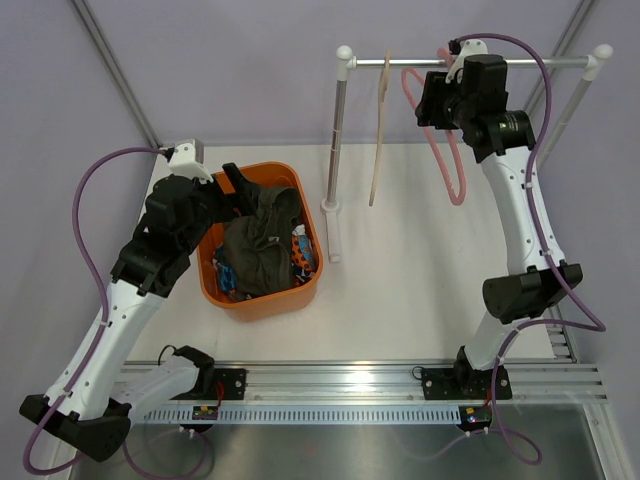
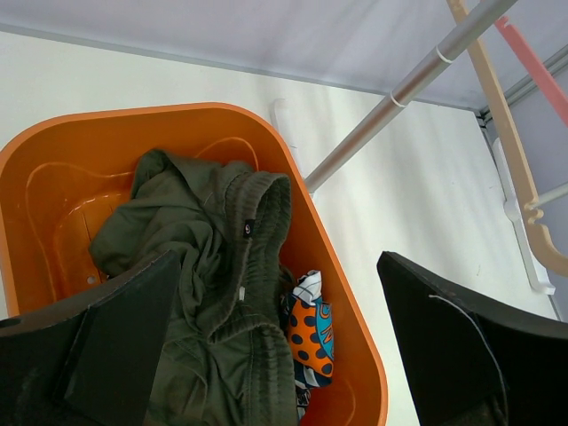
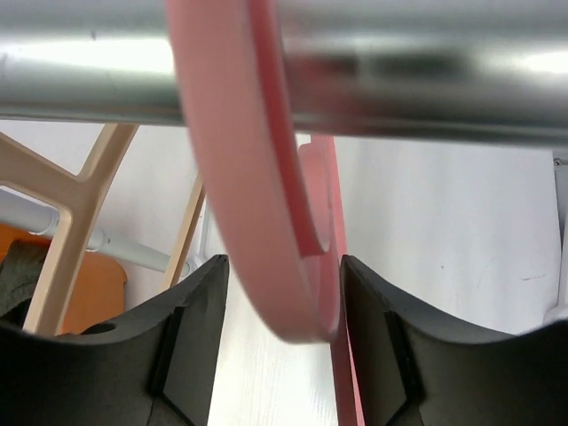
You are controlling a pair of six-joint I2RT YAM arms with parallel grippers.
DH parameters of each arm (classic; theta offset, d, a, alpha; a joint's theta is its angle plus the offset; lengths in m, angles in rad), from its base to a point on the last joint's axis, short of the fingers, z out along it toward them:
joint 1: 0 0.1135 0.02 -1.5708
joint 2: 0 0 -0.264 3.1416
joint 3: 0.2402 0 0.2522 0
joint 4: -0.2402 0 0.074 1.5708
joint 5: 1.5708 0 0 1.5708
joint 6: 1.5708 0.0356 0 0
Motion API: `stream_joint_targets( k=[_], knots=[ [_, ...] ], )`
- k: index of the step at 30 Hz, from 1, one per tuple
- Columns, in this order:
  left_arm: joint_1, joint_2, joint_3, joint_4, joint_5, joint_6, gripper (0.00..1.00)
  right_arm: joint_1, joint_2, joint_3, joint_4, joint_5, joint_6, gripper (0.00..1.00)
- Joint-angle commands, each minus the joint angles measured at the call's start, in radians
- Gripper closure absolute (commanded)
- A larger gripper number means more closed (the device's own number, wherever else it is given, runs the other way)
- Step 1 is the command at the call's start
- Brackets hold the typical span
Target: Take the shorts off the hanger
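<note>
The olive-green shorts [image 1: 258, 245] lie crumpled in the orange bin [image 1: 262, 172], off any hanger. In the left wrist view the shorts [image 2: 213, 293] fill the bin [image 2: 346, 293] below my left gripper [image 2: 277, 266], which hangs open over them with nothing between its fingers. That gripper [image 1: 232, 195] sits at the bin's far left rim. A bare pink hanger [image 1: 450, 165] hangs from the rail [image 1: 420, 62]. My right gripper [image 1: 430, 100] is up at its hook. The jaws stand apart on either side of the pink hook [image 3: 257, 204], with my right gripper [image 3: 284, 266] open.
A bare wooden hanger [image 1: 380, 130] hangs on the same rail, left of the pink one. The rack's left post [image 1: 338, 130] stands just right of the bin. An orange-and-blue patterned garment [image 1: 300, 250] lies in the bin beside the shorts.
</note>
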Motion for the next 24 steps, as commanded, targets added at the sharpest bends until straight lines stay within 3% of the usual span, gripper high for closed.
stream_joint_targets(
  k=[1,14,16,19,24],
  knots=[
    [0.006,-0.011,0.024,0.026,-0.005,0.024,0.01,-0.003,-0.053,0.063,-0.028,-0.002,0.004,0.37],
    [0.004,0.018,0.061,-0.011,-0.003,0.060,0.01,-0.003,-0.212,0.017,-0.050,0.141,0.042,0.21],
    [0.004,0.026,0.072,-0.025,0.018,0.075,0.01,-0.003,-0.271,-0.030,-0.035,0.141,0.058,0.12],
    [0.006,0.046,0.099,-0.047,0.064,0.104,0.01,-0.003,-0.347,-0.088,-0.032,0.094,0.099,0.00],
    [0.004,0.038,0.101,-0.042,0.141,0.152,0.01,-0.003,-0.505,-0.287,0.022,-0.072,0.182,0.00]
  ],
)
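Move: The pink hanger's hook, already on the rod, is between the right hand's parted fingers, about 2 cm ahead and 3 cm above their midpoint, level sideways, its body hanging below. The rod crosses straight ahead by roughly 4 cm and 5 cm higher. The wooden hanger's hook is some 11 cm left, 3 cm ahead and 3 cm above. From the left hand, the pink hook lies about 20 cm ahead, 40 cm right and 5 cm above. Back and up, slowly at first and then quickly, the right hand withdraws from the pink hanger and the rod: some 13 cm back and 10 cm up, with about 3 cm to the right. The already parted fingers spread fully, leaving the hook behind, while the wrist tips them up by roughly 10 degrees. ##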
